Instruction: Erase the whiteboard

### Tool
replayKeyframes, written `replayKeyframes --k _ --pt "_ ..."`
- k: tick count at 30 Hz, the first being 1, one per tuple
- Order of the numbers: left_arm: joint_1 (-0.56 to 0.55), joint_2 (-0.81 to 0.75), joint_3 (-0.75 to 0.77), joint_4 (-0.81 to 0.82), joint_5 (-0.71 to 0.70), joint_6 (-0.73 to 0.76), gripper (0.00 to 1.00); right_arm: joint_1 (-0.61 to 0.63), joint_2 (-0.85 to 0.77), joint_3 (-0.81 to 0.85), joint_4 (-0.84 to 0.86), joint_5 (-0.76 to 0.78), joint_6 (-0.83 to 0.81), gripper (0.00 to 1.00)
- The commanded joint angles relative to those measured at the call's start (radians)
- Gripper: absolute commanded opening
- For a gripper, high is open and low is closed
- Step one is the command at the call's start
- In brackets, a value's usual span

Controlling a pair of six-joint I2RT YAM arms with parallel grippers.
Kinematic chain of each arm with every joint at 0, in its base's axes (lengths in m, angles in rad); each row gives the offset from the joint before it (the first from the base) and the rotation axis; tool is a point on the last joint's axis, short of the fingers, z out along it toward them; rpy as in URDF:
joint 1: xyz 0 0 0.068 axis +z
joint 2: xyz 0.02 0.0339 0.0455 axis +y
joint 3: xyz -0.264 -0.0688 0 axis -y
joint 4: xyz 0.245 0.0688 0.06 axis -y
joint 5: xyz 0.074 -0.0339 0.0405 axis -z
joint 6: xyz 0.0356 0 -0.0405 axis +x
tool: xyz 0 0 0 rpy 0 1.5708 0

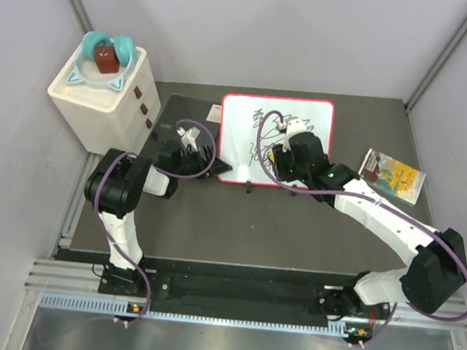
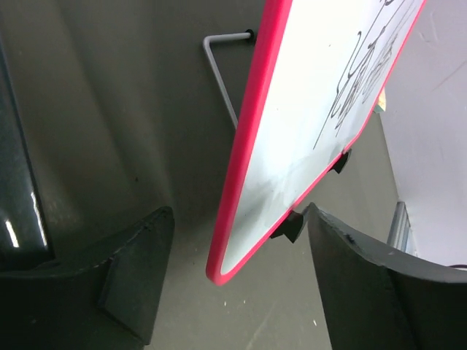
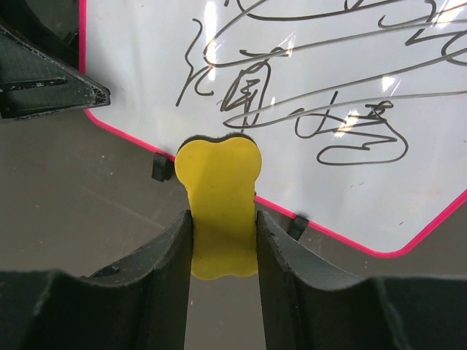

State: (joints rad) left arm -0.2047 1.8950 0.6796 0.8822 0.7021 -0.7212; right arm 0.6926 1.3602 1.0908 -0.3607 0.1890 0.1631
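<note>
The whiteboard (image 1: 239,122), white with a thin red frame and black scribbles, stands tilted mid-table. My left gripper (image 1: 209,166) is at its lower-left corner. In the left wrist view the red corner of the whiteboard (image 2: 306,124) lies between the jaws of the left gripper (image 2: 237,219), which are open with a gap on each side. My right gripper (image 3: 222,219) is shut on a yellow bone-shaped eraser (image 3: 219,197). The eraser's tip is over the middle of the whiteboard (image 3: 131,65), among the scribbles. From above, the right gripper (image 1: 274,164) hides part of the writing.
A dark grey slab (image 1: 176,124) lies left of the board, behind my left arm. A white box (image 1: 101,88) with a teal ring and brown block stands at the back left. A colourful booklet (image 1: 392,175) lies to the right. A wire stand (image 2: 219,65) props the board.
</note>
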Motion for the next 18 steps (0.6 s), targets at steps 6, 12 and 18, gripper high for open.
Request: replayKeyframes --k 6,12,18 --pt "-0.002 0.059 0.043 0.198 0.065 -0.014 0.60 -0.077 0.048 0.001 0.098 -0.013 0.082 0.00" --pt "-0.002 0.053 0.014 0.250 0.076 -0.024 0.48 -0.139 0.140 0.003 0.172 -0.082 0.148 0.00" --pt "-0.002 0.059 -0.006 0.271 0.089 -0.012 0.41 -0.137 0.238 0.034 0.223 -0.042 0.171 0.00"
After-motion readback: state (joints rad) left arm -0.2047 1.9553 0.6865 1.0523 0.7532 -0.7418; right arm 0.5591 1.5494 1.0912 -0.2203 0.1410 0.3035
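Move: The right hand holds the yellow eraser above the whiteboard's near edge; the writing lies about 10 cm ahead, 1 cm right and some 9 cm below. The right clip is about 1 cm ahead, 6 cm right and 13 cm below. The left hand already straddles the board's near-left corner, roughly 2 cm back, 1 cm left and 1 cm below its hand point. From there the left clip sits about 3 cm back, 6 cm right and 2 cm below. Still pinching the eraser, the right hand carries it towards the writing, first mostly forward, then more steeply down, about 5 cm each way, while turning some 10 degrees clockwise; whether the eraser touches the board can't be seen. The left hand nearly stays in place, rising about 1 cm, and closes its fingers from wide open to under half around the board's near-left corner, with no firm grip to be seen. ##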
